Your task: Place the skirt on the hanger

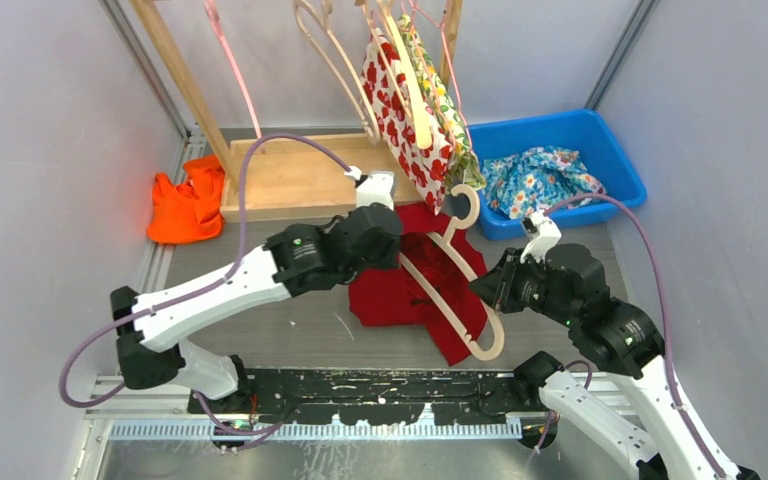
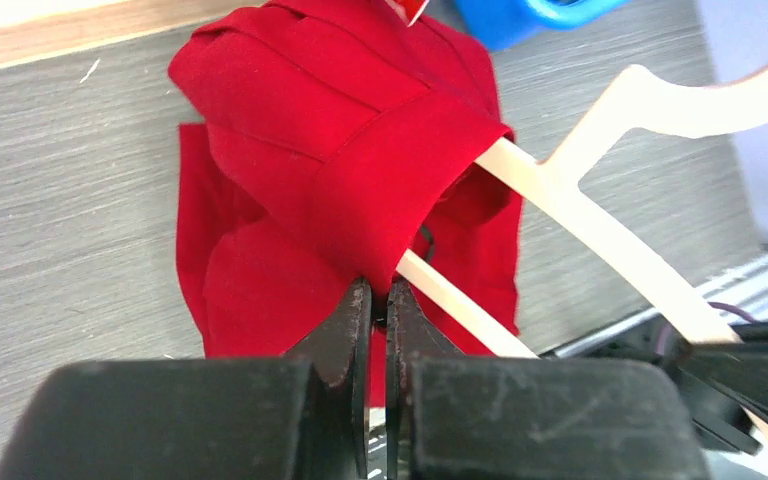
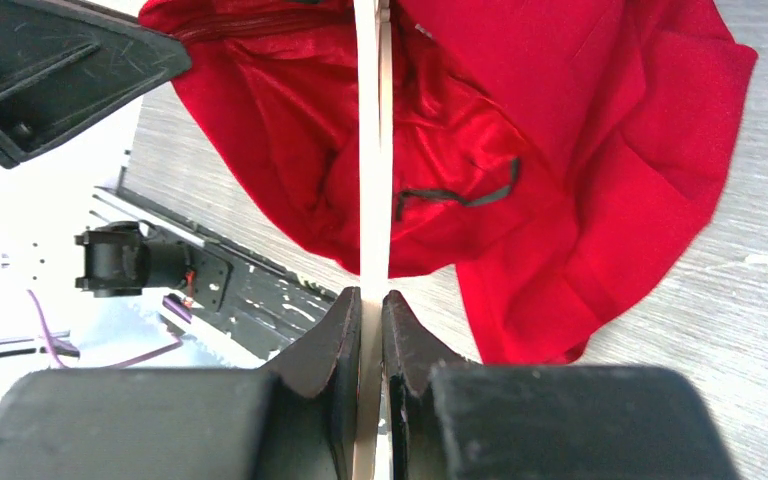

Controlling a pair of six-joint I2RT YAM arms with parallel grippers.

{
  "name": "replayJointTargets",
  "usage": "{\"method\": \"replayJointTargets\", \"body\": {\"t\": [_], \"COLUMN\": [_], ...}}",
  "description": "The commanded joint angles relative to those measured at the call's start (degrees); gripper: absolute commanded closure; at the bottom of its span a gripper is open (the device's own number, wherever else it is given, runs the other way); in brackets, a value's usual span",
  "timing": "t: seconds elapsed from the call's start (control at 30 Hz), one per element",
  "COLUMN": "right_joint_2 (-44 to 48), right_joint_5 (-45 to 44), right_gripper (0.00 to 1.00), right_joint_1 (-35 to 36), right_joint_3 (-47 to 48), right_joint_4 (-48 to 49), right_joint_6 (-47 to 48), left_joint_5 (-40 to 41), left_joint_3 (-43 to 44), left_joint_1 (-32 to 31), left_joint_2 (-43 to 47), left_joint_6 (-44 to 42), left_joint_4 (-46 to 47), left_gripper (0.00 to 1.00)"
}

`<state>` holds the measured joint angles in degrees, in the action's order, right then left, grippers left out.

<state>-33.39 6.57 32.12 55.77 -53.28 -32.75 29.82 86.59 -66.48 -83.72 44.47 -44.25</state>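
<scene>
A red skirt [image 1: 400, 290] lies crumpled on the grey table in the middle, and a pale wooden hanger [image 1: 460, 300] runs through it. My left gripper [image 1: 392, 238] is shut on the skirt's waistband [image 2: 380, 230], pinching the red cloth right beside the hanger's lower bar [image 2: 460, 305]. My right gripper [image 1: 487, 290] is shut on the hanger's thin bar [image 3: 371, 180], which passes up into the skirt [image 3: 580, 150]. The hanger's hook [image 2: 700, 100] points toward the blue bin.
A wooden rack [image 1: 290, 170] at the back carries empty hangers [image 1: 335, 60] and a red-and-white floral garment [image 1: 410, 120]. A blue bin [image 1: 570, 135] with floral cloth [image 1: 540, 180] stands back right. An orange cloth [image 1: 188, 207] lies back left.
</scene>
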Motion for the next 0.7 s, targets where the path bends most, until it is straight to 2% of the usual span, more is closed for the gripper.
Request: {"method": "replayJointTargets", "body": {"t": [0.0,0.43,0.67], "right_joint_2": [-0.89,-7.96,-10.17], "right_joint_5": [3.00,6.73,6.11], "right_gripper": [0.99,0.99,0.99], "right_joint_1": [0.08,0.22,0.96], "right_joint_3": [3.98,4.43,3.58], "right_joint_4": [2.65,12.35,18.67], "right_joint_6": [-0.14,-1.88,-2.11], "left_joint_5": [-2.12,-3.68,-8.70], "left_joint_3": [3.20,14.79,21.54], "left_joint_1": [-1.08,-2.69,-2.85], "left_joint_2": [3.63,7.40,5.97], "left_joint_6": [-1.26,-4.18,-5.16], "left_joint_4": [-1.50,-8.47,-10.89], "left_gripper": [1.00,1.00,1.00]}}
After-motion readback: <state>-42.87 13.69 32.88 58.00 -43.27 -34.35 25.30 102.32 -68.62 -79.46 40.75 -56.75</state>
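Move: My left hand pinches the red skirt's raised edge. The hanger's neck, whose covered arm is inside the skirt, is about 4 cm ahead, 6 cm right and slightly below; the hook is roughly 9 cm ahead and 9 cm right. The red skirt's middle lies some 13 cm below, 2 cm back and 2 cm right. From my right hand, gripping the hanger's bare arm, the skirt's middle is about 9 cm left, 2 cm ahead and 12 cm down. I lift the pinched skirt edge with my left hand by nearly 10 cm, drawing it back about 3.5 cm and slightly left, the wrist turning a little clockwise. My right hand keeps its grip and, after a small rise, follows with the hanger some 5 cm left and a bit forward, feeding it along inside the skirt. ##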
